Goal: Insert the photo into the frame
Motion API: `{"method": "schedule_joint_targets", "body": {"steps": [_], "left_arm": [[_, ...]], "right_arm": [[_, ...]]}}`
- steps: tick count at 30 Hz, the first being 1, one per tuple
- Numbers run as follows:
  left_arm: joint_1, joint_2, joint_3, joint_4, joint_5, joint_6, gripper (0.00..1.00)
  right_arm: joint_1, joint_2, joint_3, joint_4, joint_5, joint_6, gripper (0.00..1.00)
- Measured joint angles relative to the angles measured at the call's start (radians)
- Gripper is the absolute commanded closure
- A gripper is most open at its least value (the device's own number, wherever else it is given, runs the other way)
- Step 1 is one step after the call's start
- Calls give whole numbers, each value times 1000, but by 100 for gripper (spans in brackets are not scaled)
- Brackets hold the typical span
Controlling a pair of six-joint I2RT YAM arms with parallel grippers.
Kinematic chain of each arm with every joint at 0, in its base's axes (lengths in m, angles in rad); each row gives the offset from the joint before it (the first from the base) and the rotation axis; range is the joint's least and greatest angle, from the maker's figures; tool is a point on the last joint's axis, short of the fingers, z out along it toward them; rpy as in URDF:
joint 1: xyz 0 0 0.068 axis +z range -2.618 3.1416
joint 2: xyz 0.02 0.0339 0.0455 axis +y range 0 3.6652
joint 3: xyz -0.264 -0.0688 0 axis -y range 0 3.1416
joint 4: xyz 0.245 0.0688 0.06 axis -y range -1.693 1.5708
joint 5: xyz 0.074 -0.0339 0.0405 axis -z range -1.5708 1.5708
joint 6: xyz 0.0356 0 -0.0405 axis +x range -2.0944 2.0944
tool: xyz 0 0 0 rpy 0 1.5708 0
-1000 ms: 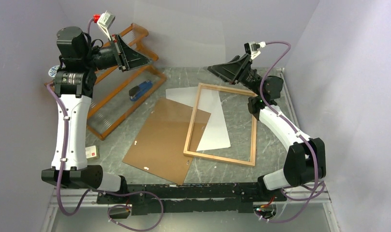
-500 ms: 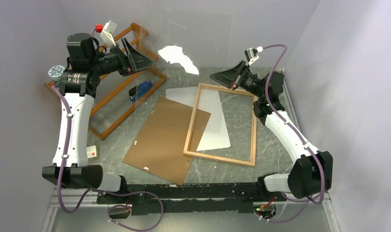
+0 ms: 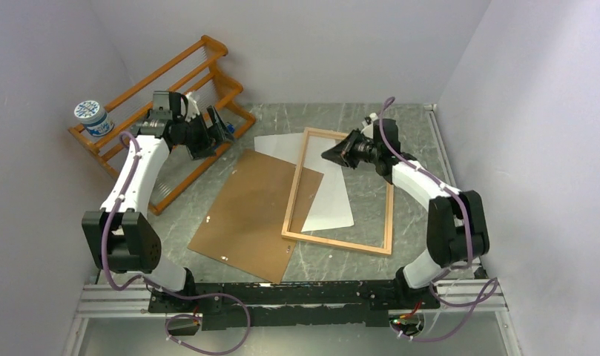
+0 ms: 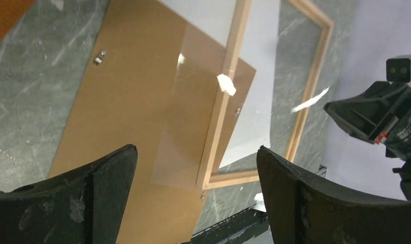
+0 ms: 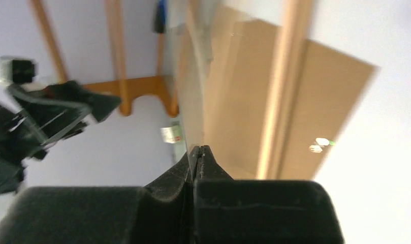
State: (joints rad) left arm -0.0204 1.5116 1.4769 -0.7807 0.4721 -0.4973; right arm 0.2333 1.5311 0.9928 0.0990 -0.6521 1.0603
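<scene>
The photo (image 3: 328, 194) lies white side up on the table, partly under the frame (image 3: 337, 242). The light-wood frame's left side rests on a corner of the brown backing board (image 3: 241, 215). My right gripper (image 3: 328, 154) hovers low over the frame's top-left corner, shut on the edge of a clear pane (image 5: 197, 101) that runs up from the jaws (image 5: 199, 148). Faint glare marks the pane (image 4: 190, 117) over the board in the left wrist view. Beside the rack, my left gripper (image 3: 213, 133) is wide open and empty (image 4: 197, 149).
An orange-brown slatted rack (image 3: 170, 74) stands at the back left with a white and blue tub (image 3: 91, 117) on its end. A blue object (image 3: 226, 130) sits by the left gripper. Grey walls close in on three sides.
Both arms came down from high up. The left gripper opened and let go of the clear pane. The right gripper shut on the pane.
</scene>
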Motion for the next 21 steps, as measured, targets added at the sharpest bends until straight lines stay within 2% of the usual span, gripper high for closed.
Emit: {"method": "schedule_joint_targets", "body": {"steps": [5, 8, 21], "left_arm": [[-7, 17, -68, 32, 15, 6, 10], [-26, 23, -86, 77, 36, 5, 10], [-192, 263, -108, 222, 77, -42, 12]], "right_arm": [[-52, 105, 6, -167, 42, -154, 100], [-74, 115, 2, -244, 76, -227, 100], [-174, 116, -8, -362, 146, -457, 100]]}}
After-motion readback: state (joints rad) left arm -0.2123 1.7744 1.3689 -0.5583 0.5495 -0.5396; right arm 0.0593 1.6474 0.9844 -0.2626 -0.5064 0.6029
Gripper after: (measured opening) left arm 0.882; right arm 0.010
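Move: The right hand holds the clear sheet by its right side; the wooden frame's middle lies about 6 cm to its right, level fore and aft and some 19 cm below, with the white sheet's middle about 4 cm left and 2 cm ahead. For the open left hand, the clear sheet's left edge is roughly 14 cm to the right, level ahead and 23 cm down. From that hand the brown board's middle lies 12 cm right and 9 cm back, the frame's left bar about 23 cm right. Keeping its fingers shut on the clear sheet, the right hand brings it down over the frame, sinking fast and then more slowly by about 12 cm in all while drawing some 10 cm to the right, the wrist rolling about 25 degrees so the left-pointing fingers tip further down. The left hand, still wide open and touching nothing, sinks and moves right by about the same towards the sheet's left edge over the brown board, turning slightly clockwise with its fingertips tipping down. ##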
